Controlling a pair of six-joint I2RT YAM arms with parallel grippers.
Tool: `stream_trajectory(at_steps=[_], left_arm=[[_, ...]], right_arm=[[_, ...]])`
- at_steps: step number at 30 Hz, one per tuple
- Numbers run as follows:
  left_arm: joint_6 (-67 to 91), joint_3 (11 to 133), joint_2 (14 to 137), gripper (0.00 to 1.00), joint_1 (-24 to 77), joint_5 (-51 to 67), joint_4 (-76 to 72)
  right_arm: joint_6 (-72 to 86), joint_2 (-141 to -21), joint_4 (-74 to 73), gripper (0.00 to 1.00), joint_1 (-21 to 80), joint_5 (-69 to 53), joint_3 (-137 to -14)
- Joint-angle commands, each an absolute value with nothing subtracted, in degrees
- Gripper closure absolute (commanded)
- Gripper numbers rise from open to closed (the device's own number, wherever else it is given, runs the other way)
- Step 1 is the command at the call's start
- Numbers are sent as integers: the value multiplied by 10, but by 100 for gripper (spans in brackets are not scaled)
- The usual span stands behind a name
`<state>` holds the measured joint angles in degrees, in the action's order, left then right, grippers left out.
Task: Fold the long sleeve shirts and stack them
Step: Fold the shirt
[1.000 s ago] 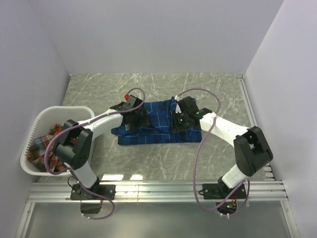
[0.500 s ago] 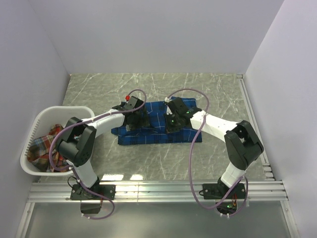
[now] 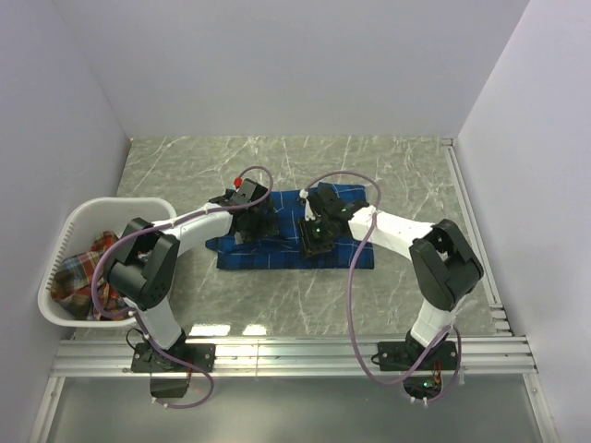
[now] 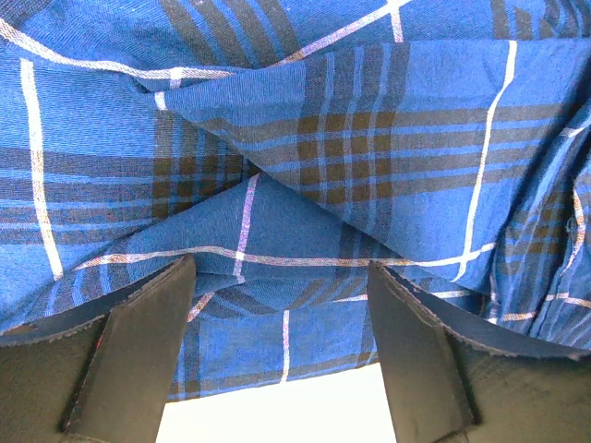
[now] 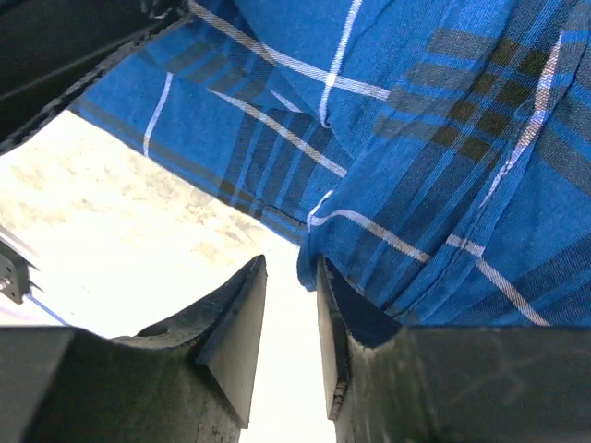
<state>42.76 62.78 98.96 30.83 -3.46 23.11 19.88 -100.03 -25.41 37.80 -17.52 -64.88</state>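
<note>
A royal blue plaid long sleeve shirt (image 3: 277,255) lies partly folded in the middle of the table. My left gripper (image 3: 257,224) rests low on its left half; in the left wrist view the left gripper (image 4: 282,337) is wide open, with wrinkled blue cloth (image 4: 369,138) under and between its fingers. My right gripper (image 3: 311,242) sits over the shirt's middle. In the right wrist view the right gripper (image 5: 291,305) stands slightly open with nothing between its fingers, and a fold of the blue shirt (image 5: 443,138) drapes against the outside of its right finger. A red-orange plaid shirt (image 3: 78,272) lies crumpled in the basket.
A white plastic laundry basket (image 3: 120,205) stands at the table's left edge beside the left arm. Grey walls close off the left, back and right. A metal rail (image 3: 295,355) runs along the near edge by the arm bases.
The right gripper travelled left across the blue shirt, shut briefly, then parted its jaws and let go of the cloth. The shirt's right part lies about where it did. The left gripper stayed open in place.
</note>
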Motion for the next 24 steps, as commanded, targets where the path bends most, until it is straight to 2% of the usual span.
stream_trajectory(at_steps=[1,7,13,18,23,24], left_arm=[[432,635,979,19,308,-38,223],[420,642,952,19,308,-57,230],[413,656,926,19,308,-64,237],[398,667,905,18,320,-77,243],[376,685,898,18,351,-94,236],[362,689,897,18,365,-94,232]], right_arm=[[185,-943,-265,63,379,-164,-677],[194,-897,-265,65,320,-140,-645],[206,-946,-229,65,287,-184,-592],[203,-999,-247,65,287,-191,-597],[207,-931,-260,64,268,-162,-606],[207,-915,-265,61,260,-155,-608]])
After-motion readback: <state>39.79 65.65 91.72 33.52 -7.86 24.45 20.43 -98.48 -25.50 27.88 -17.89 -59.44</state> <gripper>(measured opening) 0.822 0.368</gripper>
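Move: The near edge of the shirt's loose folded flap lies about 6 cm to the right of the right hand, some 2 cm ahead and 3 cm below. From this same hand, the shirt's near hem is about 3 cm back, level sideways, and the shirt's right end some 15 cm to the right and 5 cm ahead, both slightly lower than the flap. From the left hand, the flap edge is roughly 20 cm to the right and 4 cm back. Part-open right hand hops 6 cm right, dipping to the flap's near edge; wide-open left rises about 6 cm. ##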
